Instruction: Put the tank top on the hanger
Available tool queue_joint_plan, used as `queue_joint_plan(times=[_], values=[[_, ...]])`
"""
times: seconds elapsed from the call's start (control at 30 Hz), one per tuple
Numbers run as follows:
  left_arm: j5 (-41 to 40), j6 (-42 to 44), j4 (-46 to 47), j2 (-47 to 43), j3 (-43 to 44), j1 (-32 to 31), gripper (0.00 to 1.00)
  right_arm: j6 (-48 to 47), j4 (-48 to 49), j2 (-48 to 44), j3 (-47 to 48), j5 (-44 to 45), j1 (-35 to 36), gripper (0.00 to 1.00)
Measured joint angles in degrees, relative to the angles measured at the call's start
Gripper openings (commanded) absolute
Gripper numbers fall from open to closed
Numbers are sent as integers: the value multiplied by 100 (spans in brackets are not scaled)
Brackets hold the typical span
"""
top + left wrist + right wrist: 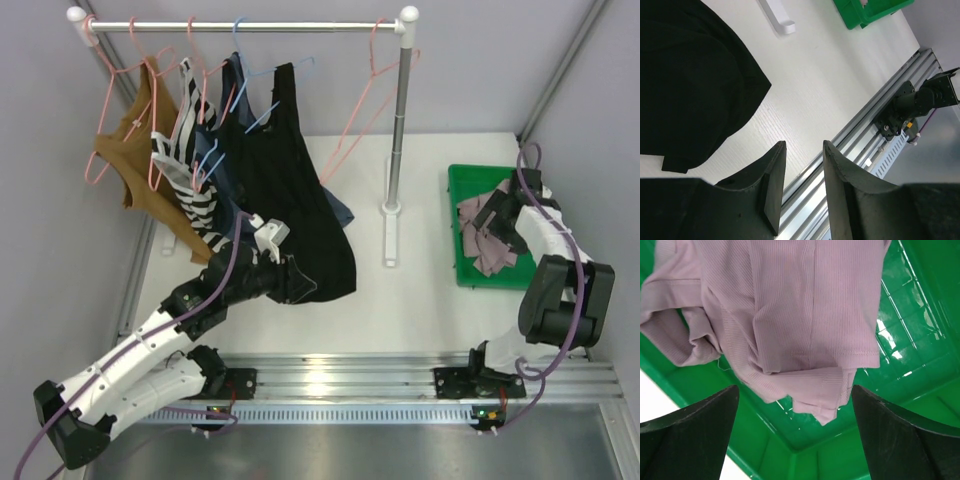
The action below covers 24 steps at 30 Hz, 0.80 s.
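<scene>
The mauve-pink tank top (480, 245) lies crumpled in a green bin (462, 180) at the table's right. My right gripper (497, 215) hovers just over it, open. In the right wrist view the ribbed fabric (790, 305) sits slightly beyond the gripper (794, 390), with nothing between the jaws. An empty salmon-pink hanger (360, 105) hangs at the rail's right end. My left gripper (300, 278) is raised beside the hem of the black tank top (300, 190). It is open and empty (802, 145), with table and rail showing through the gap.
A clothes rack stands at the back, with its post (398, 130) and white foot (390, 235). It carries a mustard-brown top (135, 165), a striped top (195, 190) and light-blue hangers (255, 85). Grey walls close both sides. The green bin's wall (910, 315) rises around the right gripper.
</scene>
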Motion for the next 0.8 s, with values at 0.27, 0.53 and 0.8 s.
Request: queue_joint_plan(times=[0.27,0.53,0.8], values=[[48,-2,-7,24,0,0,41,-85,247,636,2,-52,0,89],[44,-9,-28,24,0,0,41,-203,345,848,2,-114,0,37],[37,-13,-31,24,0,0,41,-229,7,750,426,-142,0,0]])
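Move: Straight below the open right gripper is the near-left part of the pink tank top. The top's middle is about 3 cm ahead, 2 cm to the right and 5 cm down. The green bin under it is centred some 2 cm ahead and 3 cm right, 6 cm down, and the rack's foot bar stands about 24 cm left and 4 cm ahead, 8 cm lower. From the left hand, the tank top is roughly 18 cm ahead, 41 cm to the right and 16 cm down. Sinking about 4.5 cm nearly straight down into the green bin, the right hand reaches the near part of the pink tank top and closes its wide-open fingers fully, pinching a fold of the cloth. It then starts back up by some 2.5 cm, easing forward about 1 cm, keeping the pinch. ##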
